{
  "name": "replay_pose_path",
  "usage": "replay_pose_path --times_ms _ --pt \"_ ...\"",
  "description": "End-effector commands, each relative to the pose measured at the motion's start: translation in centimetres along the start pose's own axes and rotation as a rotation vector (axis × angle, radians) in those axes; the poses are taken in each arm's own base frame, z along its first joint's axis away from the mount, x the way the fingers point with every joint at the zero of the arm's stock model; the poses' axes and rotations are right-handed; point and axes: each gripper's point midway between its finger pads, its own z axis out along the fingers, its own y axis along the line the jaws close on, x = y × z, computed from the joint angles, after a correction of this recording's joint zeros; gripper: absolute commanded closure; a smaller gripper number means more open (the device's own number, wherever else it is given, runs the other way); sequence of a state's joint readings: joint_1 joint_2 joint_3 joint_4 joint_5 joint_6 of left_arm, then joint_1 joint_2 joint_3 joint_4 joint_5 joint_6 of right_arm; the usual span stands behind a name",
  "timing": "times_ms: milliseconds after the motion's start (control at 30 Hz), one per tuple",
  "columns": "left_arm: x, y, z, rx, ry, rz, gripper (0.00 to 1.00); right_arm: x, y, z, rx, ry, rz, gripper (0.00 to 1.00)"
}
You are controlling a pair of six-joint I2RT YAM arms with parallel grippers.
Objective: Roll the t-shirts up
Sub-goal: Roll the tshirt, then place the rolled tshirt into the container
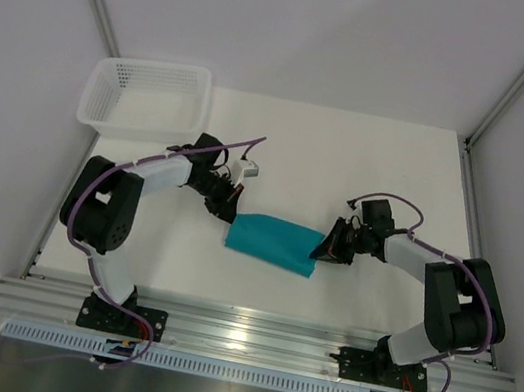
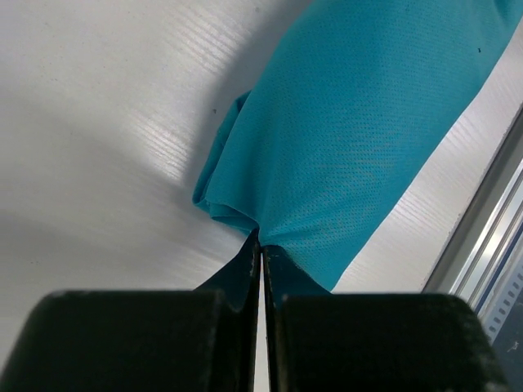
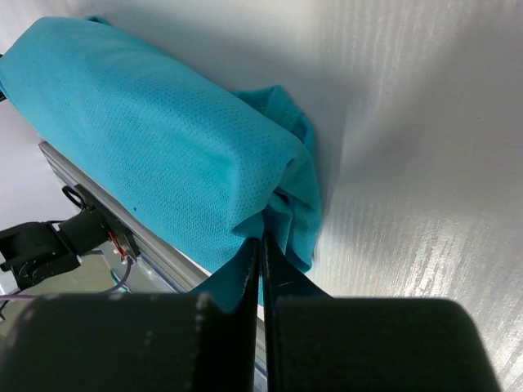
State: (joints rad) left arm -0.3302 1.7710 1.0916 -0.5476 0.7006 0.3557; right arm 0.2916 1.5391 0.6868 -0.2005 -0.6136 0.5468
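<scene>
The teal t-shirt [image 1: 272, 242] lies as a short thick roll on the white table, between my two arms. My left gripper [image 1: 225, 213] is shut on the roll's left end; in the left wrist view the fingers pinch the cloth [image 2: 343, 139] at their tips [image 2: 261, 245]. My right gripper [image 1: 319, 252] is shut on the roll's right end; in the right wrist view the cloth [image 3: 163, 139] bunches into the tips [image 3: 263, 235]. The neck label is hidden.
A white plastic mesh basket [image 1: 147, 100] stands at the back left of the table. An aluminium rail [image 1: 258, 333] runs along the near edge, close to the roll. White walls and frame posts enclose the sides.
</scene>
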Motion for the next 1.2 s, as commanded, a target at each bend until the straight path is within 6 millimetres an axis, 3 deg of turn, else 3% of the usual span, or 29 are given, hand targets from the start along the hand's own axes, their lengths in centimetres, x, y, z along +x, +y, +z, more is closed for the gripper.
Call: replay_pose_path --times_ms 0,67,133,200,233,267,533,567,700,733,867,1167 --pt "-0.6 1.3 -0.3 -0.047 -0.012 -0.013 1.0 -1.6 -0.3 0.0 0.021 -0.046 -0.004 1.0" --pt "-0.5 1.3 -0.4 -0.052 -0.008 -0.012 0.99 -1.7 -0.2 -0.1 0.015 -0.046 -0.011 1.0" --pt "-0.7 1.3 -0.6 -0.056 -0.001 -0.017 0.99 -1.9 0.3 -0.3 0.003 -0.046 -0.021 0.88" --pt "-0.4 1.6 -1.0 -0.081 0.021 -0.03 0.85 -2.0 1.0 -0.8 -0.009 -0.05 -0.044 0.7" --pt "-0.4 1.6 -1.5 -0.092 0.035 -0.047 0.8 -2.1 1.1 -1.1 -0.003 -0.055 -0.051 0.66" --pt "-0.3 1.7 -1.7 -0.109 0.043 -0.057 0.69 -2.7 1.4 -1.5 0.003 -0.073 -0.067 0.64" --pt "0.0 5.0 -6.9 -0.418 0.057 -0.158 0.43 -3.6 0.8 -3.5 0.126 -0.125 -0.098 0.55" --pt "-0.6 4.9 -7.8 -0.442 0.027 -0.154 0.39 -3.7 0.7 -3.6 0.14 -0.13 -0.094 0.53" --pt "-2.9 2.0 -8.4 -0.348 -0.081 -0.155 0.24 -4.2 0.8 -3.4 0.166 -0.169 -0.1 0.41" --pt "-3.4 0.7 -8.0 -0.286 -0.103 -0.175 0.13 -4.3 0.8 -3.0 0.17 -0.173 -0.093 0.38" --pt "-2.9 -1.4 -5.7 -0.165 -0.094 -0.237 0.11 -4.5 0.9 -1.8 0.157 -0.17 -0.078 0.34" --pt "-0.9 0.2 -1.9 -0.187 0.023 -0.397 0.13 -3.1 -1.3 0.1 0.182 -0.124 -0.055 0.34"
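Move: Pinched in the left fingers is the left end of the folded t-shirt; the t-shirt's middle lies about 10 cm to this hand's right, 4 cm back and some 2 cm lower. The right fingers grip the other end; the t-shirt's middle is roughly 9 cm to the right hand's left, 1 cm farther out and 1 cm lower. The right gripper itself is about 19 cm right of the left hand and 5 cm nearer the base. Opening wide, the left hand lets go of the t-shirt's end, draws out some 6 cm to the left, rises about 5 cm, then swings back right and down over that end, turning about 20 degrees counter-clockwise. The right hand opens about two-thirds, backs off forward, up and to the right by 2 to 3 cm, then sinks to its former height beside its end. ##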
